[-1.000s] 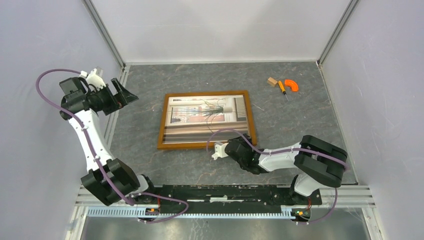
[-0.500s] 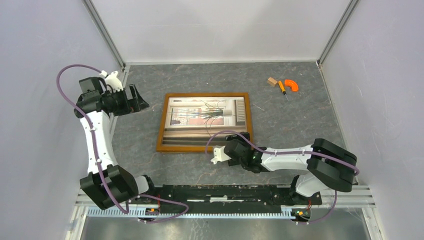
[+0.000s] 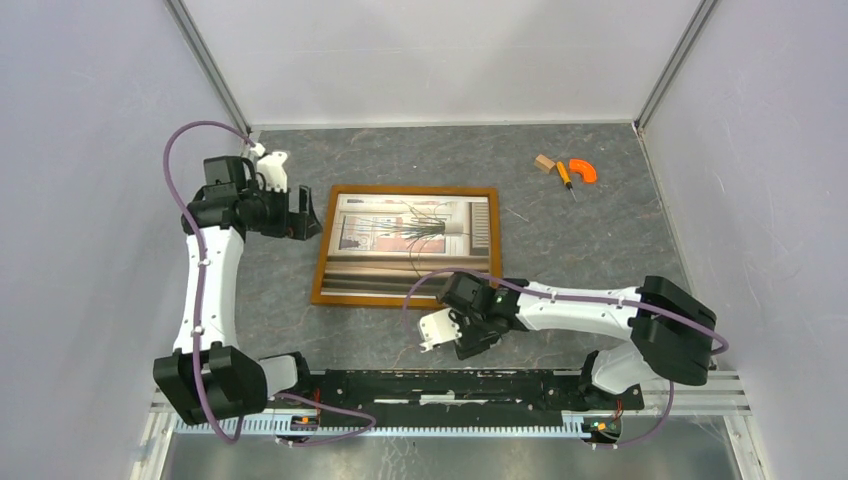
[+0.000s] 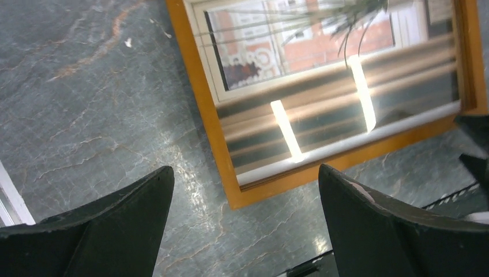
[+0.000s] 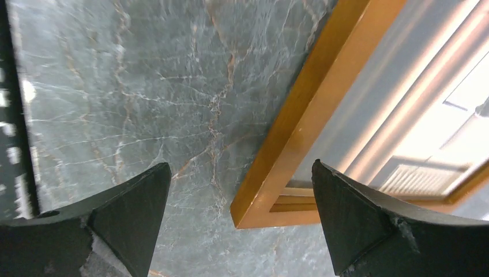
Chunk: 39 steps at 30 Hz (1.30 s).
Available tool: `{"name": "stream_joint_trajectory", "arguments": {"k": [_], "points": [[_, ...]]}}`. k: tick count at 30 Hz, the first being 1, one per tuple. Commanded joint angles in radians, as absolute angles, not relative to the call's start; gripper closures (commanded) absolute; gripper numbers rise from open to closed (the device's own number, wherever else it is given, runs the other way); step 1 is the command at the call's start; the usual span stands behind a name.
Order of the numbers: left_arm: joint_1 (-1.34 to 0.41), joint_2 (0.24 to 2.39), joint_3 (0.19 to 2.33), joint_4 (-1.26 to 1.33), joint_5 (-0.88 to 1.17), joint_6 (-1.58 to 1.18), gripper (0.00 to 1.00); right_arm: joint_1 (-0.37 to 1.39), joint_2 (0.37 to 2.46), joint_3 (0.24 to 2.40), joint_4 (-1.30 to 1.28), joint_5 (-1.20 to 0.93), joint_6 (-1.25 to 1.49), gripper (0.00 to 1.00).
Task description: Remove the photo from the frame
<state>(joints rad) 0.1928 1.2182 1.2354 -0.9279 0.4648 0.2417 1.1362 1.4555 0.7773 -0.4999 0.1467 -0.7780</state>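
The frame (image 3: 327, 245) lies flat in the middle of the table, its orange-brown border around the photo (image 3: 400, 235) of a window, a spiky plant and a radiator. My left gripper (image 3: 308, 215) hovers open just off the frame's far-left side. In the left wrist view the frame (image 4: 200, 86) and the photo (image 4: 323, 98) lie below my left gripper (image 4: 245, 168). My right gripper (image 3: 474, 338) stands open over the frame's near-right corner, holding nothing. In the right wrist view that corner of the frame (image 5: 305, 109) and the photo (image 5: 403, 98) show between the fingers of my right gripper (image 5: 240, 164).
A small wooden block (image 3: 544, 163), a little screwdriver (image 3: 565, 176) and an orange curved piece (image 3: 583, 171) lie at the far right. The black base rail (image 3: 450, 385) runs along the near edge. Walls close in the left, right and back.
My left arm has swung right to the frame's left side. My right gripper has opened and turned by the frame's near-right corner. The frame has shifted slightly.
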Motion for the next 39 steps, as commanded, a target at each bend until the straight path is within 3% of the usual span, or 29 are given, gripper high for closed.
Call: {"name": "stream_joint_trajectory", "arguments": {"k": [1, 8, 18, 26, 39], "points": [[0.126, 1.175, 1.162, -0.951, 0.477, 0.437, 0.0, 1.019, 1.414, 0.964, -0.645, -0.145, -0.804, 0.02], [-0.026, 1.062, 0.889, -0.895, 0.338, 0.681, 0.0, 0.631, 1.703, 1.447, -0.679, -0.403, -0.685, 0.02], [-0.223, 0.849, 0.575, -0.716, 0.157, 0.852, 0.0, 0.459, 2.136, 1.912, -0.593, -0.551, -0.464, 0.02], [-0.34, 0.797, 0.442, -0.555, 0.031, 0.884, 0.0, 0.413, 2.282, 1.973, -0.466, -0.546, -0.397, 0.02], [-0.416, 0.908, 0.404, -0.418, -0.079, 0.882, 0.0, 0.355, 2.428, 1.993, -0.417, -0.691, -0.297, 0.02]]}}
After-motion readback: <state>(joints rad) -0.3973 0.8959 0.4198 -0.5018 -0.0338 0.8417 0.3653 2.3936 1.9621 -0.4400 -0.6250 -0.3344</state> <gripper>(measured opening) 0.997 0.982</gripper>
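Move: The frame lies flat, face up. Its far edge, where the right hand goes, is some 35 cm ahead of that hand, 6 cm left and 4 cm lower; the near-right corner is about 10 cm ahead and 6 cm right. The wood block stands roughly 41 cm ahead, 17 cm right. For the left hand, the frame's near-left corner is about 22 cm below, 3 cm back and 2 cm left; the frame's middle is 10 cm ahead, 20 cm right. Open right hand arcs some 34 cm forward to the frame's far edge; left sinks towards the near-left corner. ##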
